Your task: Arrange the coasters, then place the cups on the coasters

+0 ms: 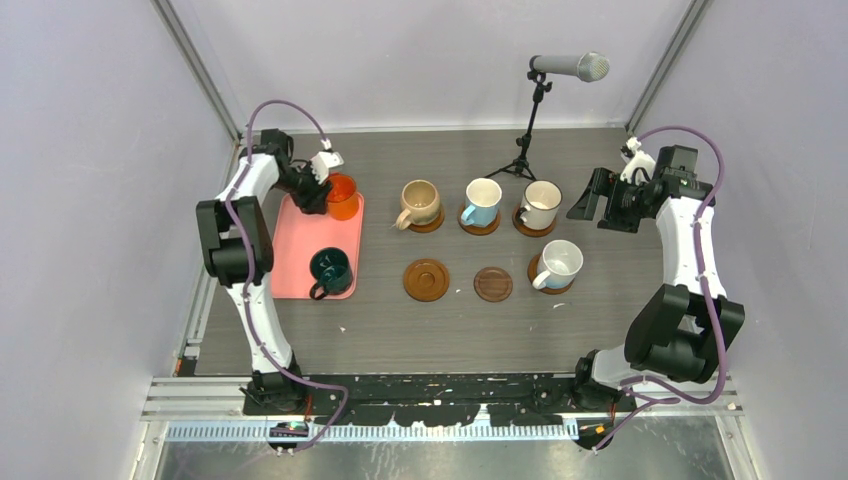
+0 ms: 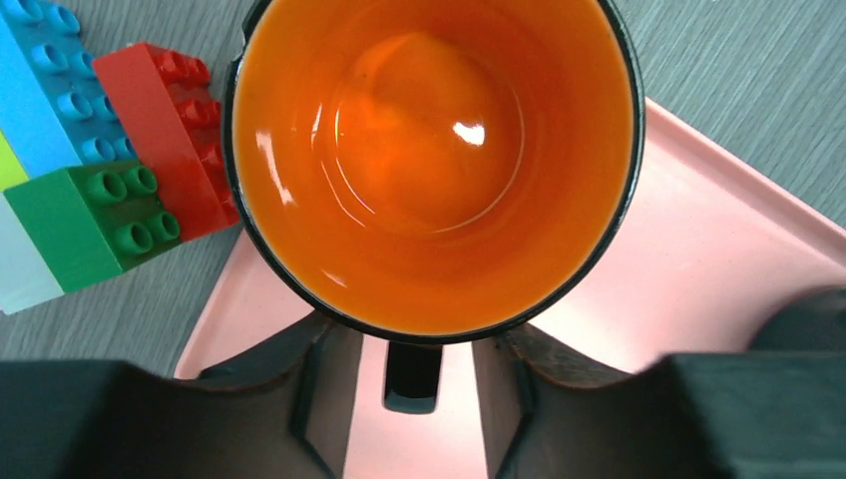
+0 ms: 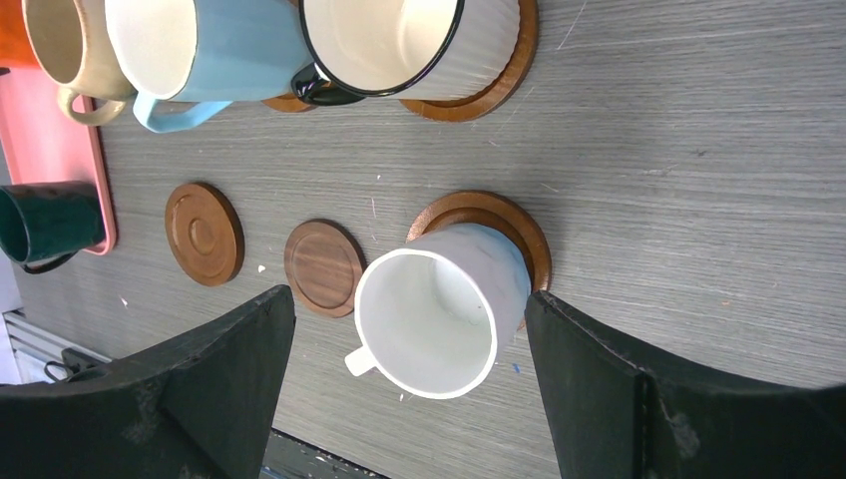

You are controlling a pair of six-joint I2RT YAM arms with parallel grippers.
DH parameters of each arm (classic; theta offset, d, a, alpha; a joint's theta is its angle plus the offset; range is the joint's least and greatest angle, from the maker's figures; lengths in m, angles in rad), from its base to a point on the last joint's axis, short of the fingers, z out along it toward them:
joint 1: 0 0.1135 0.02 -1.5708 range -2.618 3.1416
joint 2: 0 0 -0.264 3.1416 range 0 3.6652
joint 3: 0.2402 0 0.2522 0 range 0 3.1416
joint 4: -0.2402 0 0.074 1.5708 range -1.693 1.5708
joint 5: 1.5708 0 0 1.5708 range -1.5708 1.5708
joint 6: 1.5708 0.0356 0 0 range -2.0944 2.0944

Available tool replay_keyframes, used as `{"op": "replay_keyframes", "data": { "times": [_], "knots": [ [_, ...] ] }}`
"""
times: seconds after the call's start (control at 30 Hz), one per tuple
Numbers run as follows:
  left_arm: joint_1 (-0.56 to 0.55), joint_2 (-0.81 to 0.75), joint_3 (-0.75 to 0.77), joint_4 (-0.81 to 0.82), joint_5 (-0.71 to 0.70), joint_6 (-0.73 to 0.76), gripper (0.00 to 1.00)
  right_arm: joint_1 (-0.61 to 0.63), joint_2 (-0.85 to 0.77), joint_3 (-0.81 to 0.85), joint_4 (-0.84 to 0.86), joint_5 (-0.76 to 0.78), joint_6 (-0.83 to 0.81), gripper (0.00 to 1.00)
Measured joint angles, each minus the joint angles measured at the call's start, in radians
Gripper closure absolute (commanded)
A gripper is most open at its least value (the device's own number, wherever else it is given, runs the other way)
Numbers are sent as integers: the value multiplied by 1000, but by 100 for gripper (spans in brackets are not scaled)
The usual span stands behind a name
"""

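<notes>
An orange mug stands on the far end of the pink tray. My left gripper reaches down at it. In the left wrist view its fingers flank the orange mug's dark handle, with a slim gap on each side. A dark green mug stands on the tray's near end. The beige, light blue, cream and white mugs each sit on a coaster. Two coasters lie bare. My right gripper hangs open and empty at the far right.
A microphone on a tripod stand rises at the back centre. Coloured toy blocks lie on the table just left of the orange mug. In the right wrist view the white mug sits below and between my right gripper's fingers.
</notes>
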Motion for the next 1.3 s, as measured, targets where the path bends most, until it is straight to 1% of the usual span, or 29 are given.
{"op": "replay_keyframes", "data": {
  "times": [0.07, 0.17, 0.2, 0.27, 0.37, 0.5, 0.7, 0.87, 1.07, 1.2, 1.3],
  "knots": [
    [-1, 0, 0, -2, 3, 3, 69, 0, 2, 0, 0, 0, 0, 11],
    [-2, 2, 0, 3, 4, -3, 83, 0, 2, 0, 0, 0, 0, 11],
    [-2, 2, 0, 3, 6, -1, 90, 0, 2, 0, -1, 0, 0, 11],
    [-2, 2, -2, -7, 17, -13, 99, 0, 2, 0, -1, 1, 0, 11],
    [-2, -1, -9, 1, 19, -31, 100, 0, 2, 0, -3, 4, 0, 11],
    [-2, -26, -48, 39, 17, -91, 100, 0, 2, 0, -5, 4, 0, 11],
    [12, -88, -101, 84, 0, -269, 100, 0, 2, 0, -11, 3, -2, 11],
    [35, -187, -142, 149, -5, -401, 100, 0, 2, 0, -16, 3, -5, 11],
    [39, -299, -147, 197, 7, -547, 100, 0, 2, 0, -18, 3, -7, 10],
    [-2, -390, -148, 195, -6, -640, 100, 0, 2, 0, -19, 5, -6, 10],
    [-95, -471, -148, 187, -65, -712, 100, 0, 1, 0, -18, 14, 0, 10]
  ]
}}
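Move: The left hand's half-open fingers already straddle the orange cup's handle; the cup's middle lies about 6 cm to its right and 3 cm ahead, roughly 1 cm lower. The toy blocks sit some 11 cm ahead and 1 cm right, and the dark green cup about 15 cm back and 6 cm right. The beige cup is roughly 26 cm right and 2 cm ahead. From the right hand, the orange cup is around 62 cm left, 16 cm ahead and 13 cm lower. The left fingers close onto the orange cup's handle from both sides and pinch it, the hand all but still. Then, keeping that hold, the hand lifts off the tray, slowly then faster, about 17 cm up, turning some 25 degrees counter-clockwise with a slight roll, and near the end swings about 5 cm right and a little back. ##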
